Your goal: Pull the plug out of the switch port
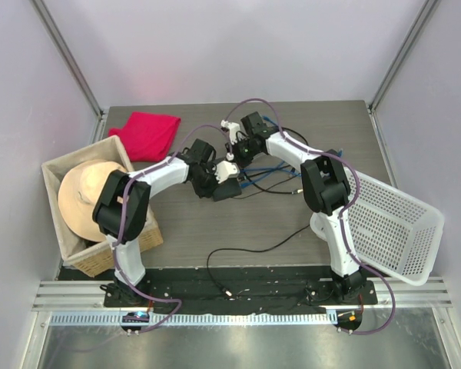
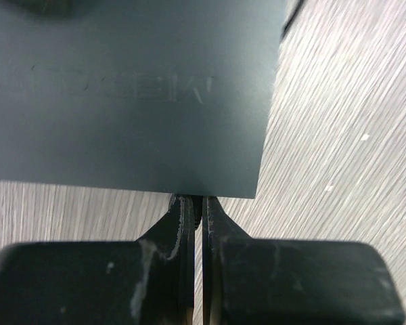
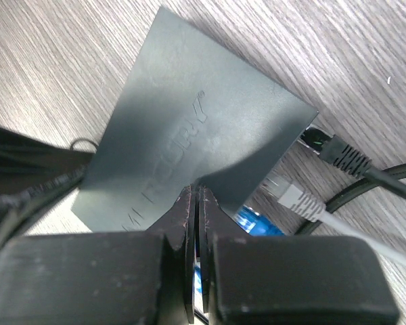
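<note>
The switch [image 3: 189, 135] is a flat matte-black box lying on the wooden table, also seen as switch [image 2: 122, 95] and switch [image 1: 230, 190]. Along its port edge sit a black plug [image 3: 328, 145], a grey plug [image 3: 294, 198] and a blue plug [image 3: 260, 223]; the black one is seated in a port. My right gripper [image 3: 195, 191] is shut, its tips resting over the switch's top near that edge, with nothing between them. My left gripper [image 2: 193, 198] is shut too, its tips meeting the switch's opposite edge. From above, the left gripper [image 1: 217, 184] and right gripper [image 1: 238, 160] crowd the switch.
Blue and black cables [image 1: 273, 169] trail right from the switch. A wicker basket [image 1: 58, 165] holding a straw hat [image 1: 88, 196] stands at the left, with a red cloth [image 1: 147, 132] behind it. A white plastic basket [image 1: 392, 223] tilts at the right. A loose black cable [image 1: 246, 250] lies near the front.
</note>
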{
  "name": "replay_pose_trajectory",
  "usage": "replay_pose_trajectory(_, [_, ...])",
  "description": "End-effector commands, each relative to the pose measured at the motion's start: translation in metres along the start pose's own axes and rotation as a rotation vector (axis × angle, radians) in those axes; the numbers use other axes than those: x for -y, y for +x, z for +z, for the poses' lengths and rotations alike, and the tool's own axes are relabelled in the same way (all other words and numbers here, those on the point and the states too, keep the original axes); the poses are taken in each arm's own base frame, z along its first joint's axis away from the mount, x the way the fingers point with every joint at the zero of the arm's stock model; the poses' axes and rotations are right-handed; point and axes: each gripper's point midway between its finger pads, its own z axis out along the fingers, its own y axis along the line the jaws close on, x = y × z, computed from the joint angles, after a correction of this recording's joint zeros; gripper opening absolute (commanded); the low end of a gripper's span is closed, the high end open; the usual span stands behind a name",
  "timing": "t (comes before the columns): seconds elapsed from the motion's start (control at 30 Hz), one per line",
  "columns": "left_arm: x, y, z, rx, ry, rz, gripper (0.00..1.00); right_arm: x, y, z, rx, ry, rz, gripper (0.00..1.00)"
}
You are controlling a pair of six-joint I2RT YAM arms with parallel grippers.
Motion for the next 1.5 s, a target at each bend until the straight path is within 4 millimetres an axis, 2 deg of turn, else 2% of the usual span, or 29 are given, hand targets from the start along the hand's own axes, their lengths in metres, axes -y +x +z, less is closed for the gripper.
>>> replay_pose_trajectory(0.0, [0.001, 0.021, -0.029, -0.042, 0.009, -0.044, 0.00, 0.028, 0.068, 0.013, -0.197, 0.098, 0.078, 0.01])
replay_pose_trajectory(0.2, [0.012, 0.012, -0.033, -0.001, 0.054, -0.107, 0.00, 0.028, 0.068, 0.010, -0.196, 0.105, 0.073, 0.01])
replay_pose_trajectory(0.5, [0.036, 0.029, -0.028, 0.005, 0.114, -0.241, 0.00, 0.029, 0.071, 0.013, -0.207, 0.105, 0.085, 0.01])
replay_pose_trajectory(0.57, [0.036, 0.031, -0.027, 0.009, 0.107, -0.254, 0.00, 0.029, 0.067, 0.012, -0.199, 0.106, 0.081, 0.01])
replay_pose_trajectory(0.63, [0.035, 0.032, -0.024, 0.011, 0.102, -0.253, 0.00, 0.022, 0.054, 0.007, -0.167, 0.081, 0.065, 0.01])
replay_pose_trajectory(0.67, [0.034, 0.033, -0.021, 0.007, 0.101, -0.252, 0.00, 0.014, 0.039, -0.001, -0.130, 0.060, 0.049, 0.01])
replay_pose_trajectory(0.77, [0.028, 0.030, -0.013, 0.010, 0.101, -0.247, 0.00, -0.012, 0.004, -0.015, -0.037, -0.036, 0.043, 0.01])
replay_pose_trajectory(0.83, [0.021, 0.022, -0.010, 0.026, 0.094, -0.241, 0.00, -0.024, -0.005, -0.020, -0.010, -0.075, 0.044, 0.01])
replay_pose_trajectory(0.97, [0.011, 0.013, -0.011, 0.027, 0.086, -0.227, 0.00, -0.027, -0.002, -0.021, -0.015, -0.075, 0.036, 0.01])
replay_pose_trajectory(1.07, [0.007, 0.018, -0.026, -0.003, 0.074, -0.178, 0.00, -0.029, 0.001, -0.025, -0.019, -0.068, 0.030, 0.01])
replay_pose_trajectory(1.13, [0.003, 0.031, -0.041, -0.023, 0.050, -0.154, 0.00, -0.031, -0.001, -0.030, -0.012, -0.068, 0.020, 0.01])
replay_pose_trajectory(1.2, [0.000, 0.047, -0.047, -0.063, 0.024, -0.158, 0.00, -0.035, -0.005, -0.035, 0.000, -0.071, 0.012, 0.01])
replay_pose_trajectory(1.23, [-0.011, 0.058, -0.051, -0.096, -0.029, -0.171, 0.00, -0.037, -0.010, -0.039, 0.012, -0.071, 0.008, 0.01])
replay_pose_trajectory(1.3, [-0.027, 0.064, -0.052, -0.111, -0.113, -0.250, 0.00, -0.040, -0.018, -0.044, 0.033, -0.072, 0.004, 0.01])
replay_pose_trajectory(1.33, [-0.041, 0.075, -0.053, -0.153, -0.182, -0.305, 0.00, -0.042, -0.023, -0.048, 0.048, -0.068, -0.001, 0.02])
replay_pose_trajectory(1.4, [-0.061, 0.073, -0.053, -0.162, -0.271, -0.433, 0.00, -0.043, -0.030, -0.052, 0.065, -0.059, -0.001, 0.01])
replay_pose_trajectory(1.43, [-0.062, 0.080, -0.041, -0.204, -0.256, -0.471, 0.00, -0.043, -0.034, -0.054, 0.075, -0.053, -0.003, 0.01])
replay_pose_trajectory(1.47, [-0.069, 0.068, -0.046, -0.192, -0.265, -0.534, 0.02, -0.042, -0.037, -0.056, 0.083, -0.042, -0.003, 0.01])
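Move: The left fingers are shut on the small plug at the switch's left edge, near its nearest corner; the switch's middle lies about 5 cm ahead and 3 cm to the right, roughly 1 cm lower. The red cloth is some 18 cm ahead and 21 cm left, slightly lower. From the right hand, the plug is about 5 cm back, 6 cm left and 2 cm below; the switch's middle is 3 cm left and 3 cm below, and the grey network plug 4 cm ahead, 3 cm right and equally low. Working back and a little left at first, about 4.5 cm back, the left hand draws the pinched plug away from the switch's edge, then swings forward and farther left, ending some 8 cm left and turning counter-clockwise. The shut right fingers, resting on the switch top at first, slide back nearly 3 cm, dip slightly, then rise about 2.5 cm off it by the near right corner. ##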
